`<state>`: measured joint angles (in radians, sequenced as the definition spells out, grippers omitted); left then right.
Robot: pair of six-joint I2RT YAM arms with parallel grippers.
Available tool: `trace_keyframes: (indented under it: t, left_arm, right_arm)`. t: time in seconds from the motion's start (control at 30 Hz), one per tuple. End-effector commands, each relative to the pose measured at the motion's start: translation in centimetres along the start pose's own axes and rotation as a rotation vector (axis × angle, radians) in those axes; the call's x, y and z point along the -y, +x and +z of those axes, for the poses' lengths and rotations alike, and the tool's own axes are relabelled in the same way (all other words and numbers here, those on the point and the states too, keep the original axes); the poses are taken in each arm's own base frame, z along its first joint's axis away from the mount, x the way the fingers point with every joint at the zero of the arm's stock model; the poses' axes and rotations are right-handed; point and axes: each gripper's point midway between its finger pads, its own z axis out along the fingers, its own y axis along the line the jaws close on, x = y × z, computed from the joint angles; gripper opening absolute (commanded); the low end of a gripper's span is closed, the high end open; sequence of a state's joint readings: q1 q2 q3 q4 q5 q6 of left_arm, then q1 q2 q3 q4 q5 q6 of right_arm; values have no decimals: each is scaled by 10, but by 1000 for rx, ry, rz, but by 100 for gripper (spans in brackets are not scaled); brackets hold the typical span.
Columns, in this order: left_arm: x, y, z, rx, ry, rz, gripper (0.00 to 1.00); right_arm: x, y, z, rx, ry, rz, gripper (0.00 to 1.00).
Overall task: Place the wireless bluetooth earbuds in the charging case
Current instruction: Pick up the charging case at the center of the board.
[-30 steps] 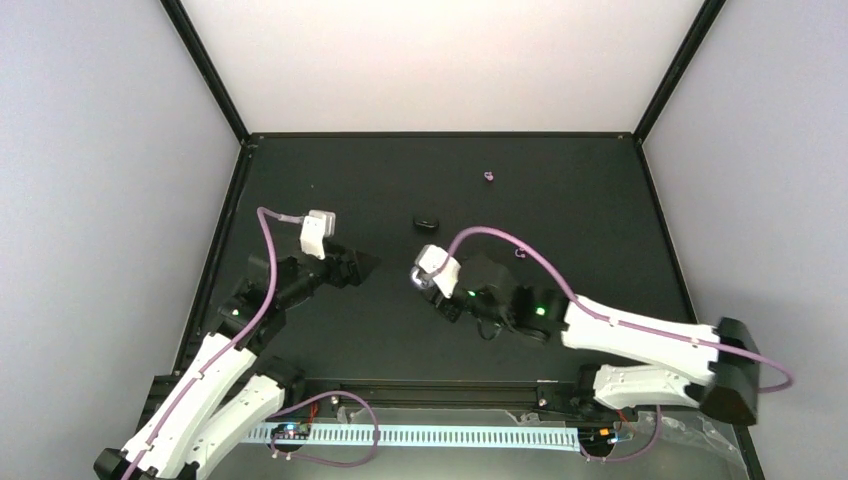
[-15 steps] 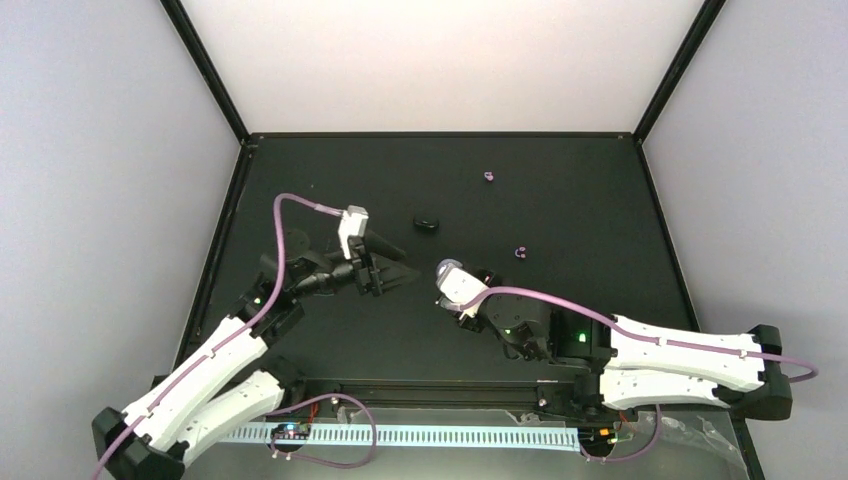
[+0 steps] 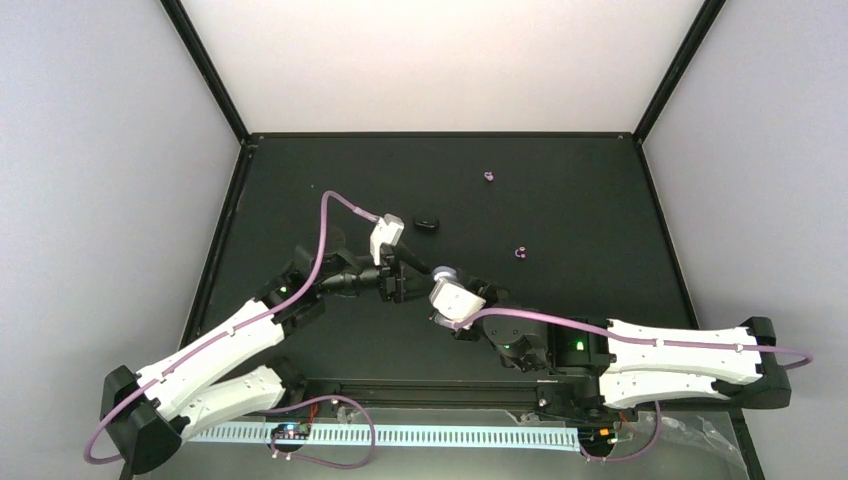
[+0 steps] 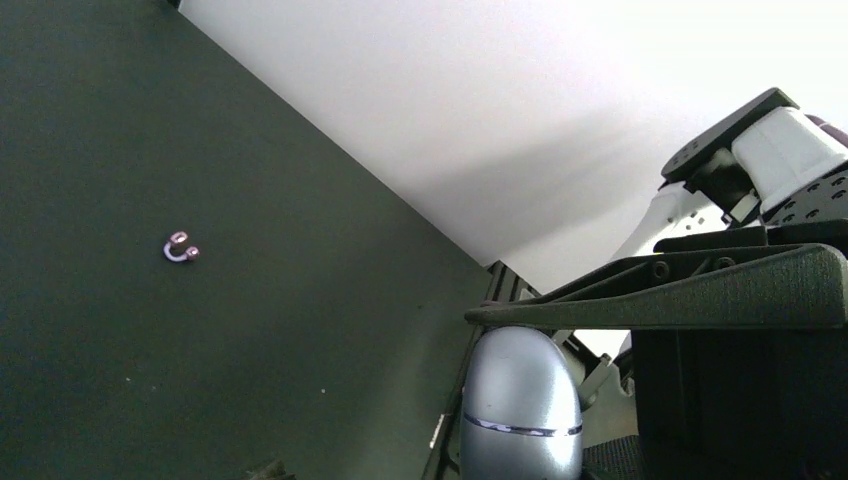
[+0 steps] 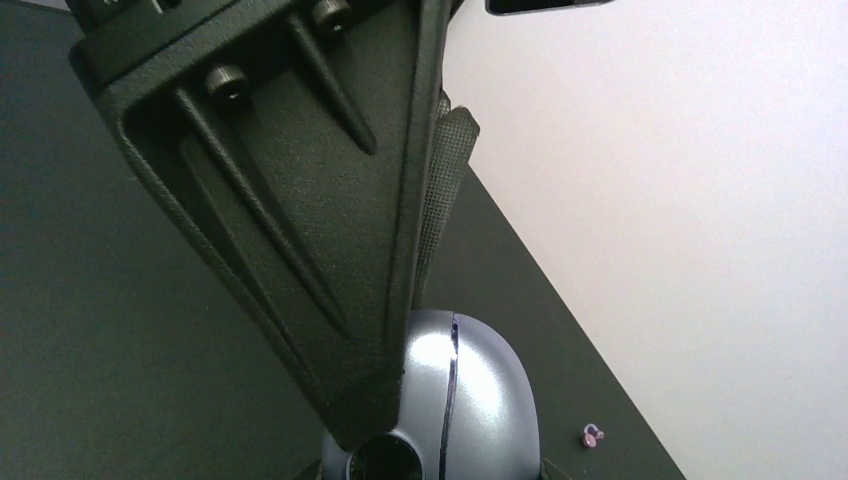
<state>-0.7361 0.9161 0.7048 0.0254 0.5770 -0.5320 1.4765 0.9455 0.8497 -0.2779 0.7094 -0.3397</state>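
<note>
The charging case (image 3: 444,270), a closed grey pebble with a thin seam, is held above the mat in my right gripper (image 3: 448,283), which is shut on its base. It fills the bottom of the right wrist view as the charging case (image 5: 485,400). My left gripper (image 3: 405,280) reaches in from the left with open jaws. One of its fingers (image 4: 660,300) is nearing the rounded end of the case (image 4: 520,400); the other is out of frame. One purple earbud (image 3: 520,252) lies right of the case and another earbud (image 3: 488,177) farther back.
A small black oval piece (image 3: 427,222) lies on the black mat (image 3: 600,200) just behind the grippers. White walls ring the mat behind a raised black frame (image 3: 440,134). Both arms almost meet near the mat's middle.
My left arm has swung right until its finger nears the case, and its jaws have narrowed. The right arm has shifted the case slightly right and swung its forearm down toward the table's near edge.
</note>
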Motion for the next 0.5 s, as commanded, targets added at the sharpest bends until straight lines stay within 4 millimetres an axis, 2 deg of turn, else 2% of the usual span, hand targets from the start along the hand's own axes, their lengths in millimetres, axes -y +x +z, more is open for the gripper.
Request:
trace_keyframes:
  t: [0.0, 0.47]
  left_arm:
    - [18, -16, 3, 23, 46, 69, 72]
    - [28, -7, 12, -18, 84, 83, 46]
  right_arm:
    - [7, -14, -4, 34, 23, 7, 36]
    - [4, -23, -2, 51, 12, 11, 36]
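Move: The lavender charging case, already held in the air by the right fingers, lies about 3 cm to the left hand's right, at its height and hardly ahead or back. From the left hand, the black case is on the table some 16 cm ahead, 2 cm left and 25 cm below; the nearer earbud is about 11 cm ahead and 16 cm right, equally low. From the right hand, the held case sits about 1 cm ahead and 1 cm left. The left hand eases about 2 cm right and slightly back, half closing around the case the right keeps gripping. ##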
